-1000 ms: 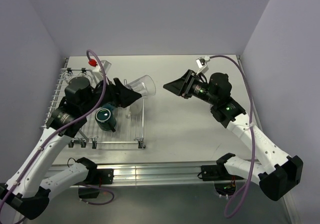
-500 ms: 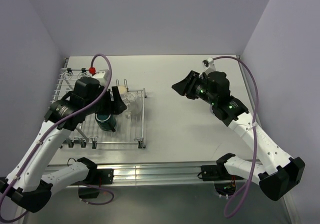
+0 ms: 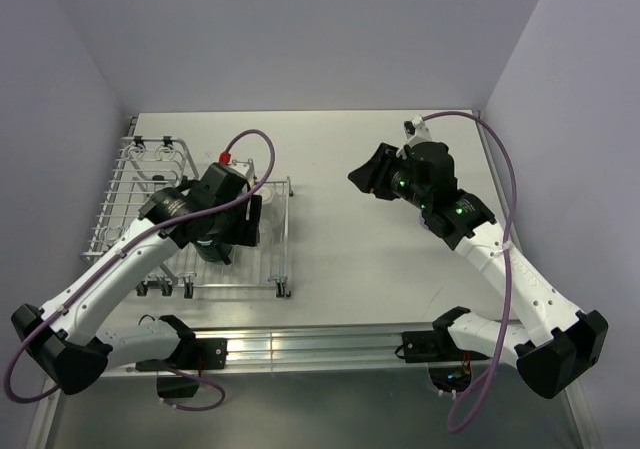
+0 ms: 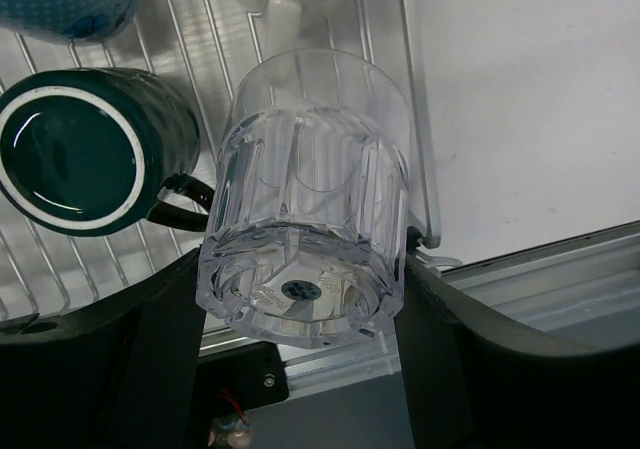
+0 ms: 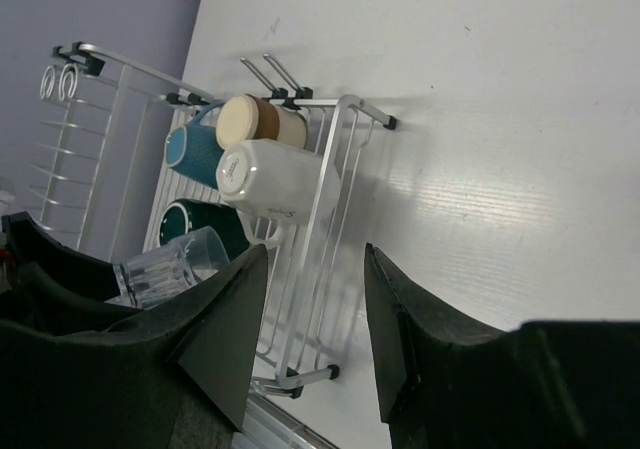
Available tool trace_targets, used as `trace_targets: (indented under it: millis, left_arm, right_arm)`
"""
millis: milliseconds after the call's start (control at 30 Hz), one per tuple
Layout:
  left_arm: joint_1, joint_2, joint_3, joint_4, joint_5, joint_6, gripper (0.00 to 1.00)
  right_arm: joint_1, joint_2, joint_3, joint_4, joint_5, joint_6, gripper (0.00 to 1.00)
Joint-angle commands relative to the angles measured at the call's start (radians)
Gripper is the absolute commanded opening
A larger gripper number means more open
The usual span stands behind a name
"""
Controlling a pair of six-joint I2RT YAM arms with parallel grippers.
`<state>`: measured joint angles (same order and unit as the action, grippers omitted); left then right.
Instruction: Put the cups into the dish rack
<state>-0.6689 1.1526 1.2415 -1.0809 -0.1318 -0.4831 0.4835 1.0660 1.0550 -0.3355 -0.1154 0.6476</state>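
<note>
My left gripper [image 3: 247, 221] is shut on the clear glass tumbler [image 4: 310, 189], its base toward the wrist camera and its fingers [image 4: 150, 349] on both sides. It hangs over the near right part of the dish rack [image 3: 130, 184]. In the rack lie a dark teal mug [image 4: 85, 154], a light blue mug [image 5: 195, 149], a white mug [image 5: 275, 184] and a brown cup [image 5: 260, 119]. From above, the arm hides the tumbler. My right gripper [image 3: 368, 179] is open and empty over bare table, right of the rack.
The rack's right rim [image 4: 415, 119] runs just beside the tumbler. A metal rail [image 3: 320, 347] lines the table's near edge. Purple walls close in the table on the left, back and right.
My left arm swung the tumbler from the rack's far right edge down over its near right part, beside the dark teal mug. The right gripper drew back slightly to the right.
</note>
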Motion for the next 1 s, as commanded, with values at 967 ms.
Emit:
trace_targets:
  millis: [967]
  left_arm:
    - [-0.103,0.229,0.01,0.058,-0.08,0.037,0.03]
  right_arm:
    - [-0.029,0.064,0.083,-0.103,0.157,-0.098,0.52]
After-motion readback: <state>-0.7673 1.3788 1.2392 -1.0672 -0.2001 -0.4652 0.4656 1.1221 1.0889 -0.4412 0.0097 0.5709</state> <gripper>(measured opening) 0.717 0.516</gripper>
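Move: The clear glass is already held in the left hand. The empty spot it is meant for, in the rack's near right part, lies about 10 cm below that hand, 3 cm to its right and 1 cm ahead. The green mug lies about 11 cm to the hand's left and 2 cm ahead, the white mug some 6 cm ahead and 2 cm right, both roughly 9 cm below. From the right hand the spot is about 24 cm left, 9 cm back and 18 cm below. Downwards with the glass still gripped, the left hand sinks about 5.5 cm and shifts some 2 cm right towards the gap between the green mug's handle and the rack's right rail, its fingers tipping to point more steeply down; the opening stays as it was. The empty right hand eases down, right and slightly forward, roughly 4 cm in all, away from the rack. ##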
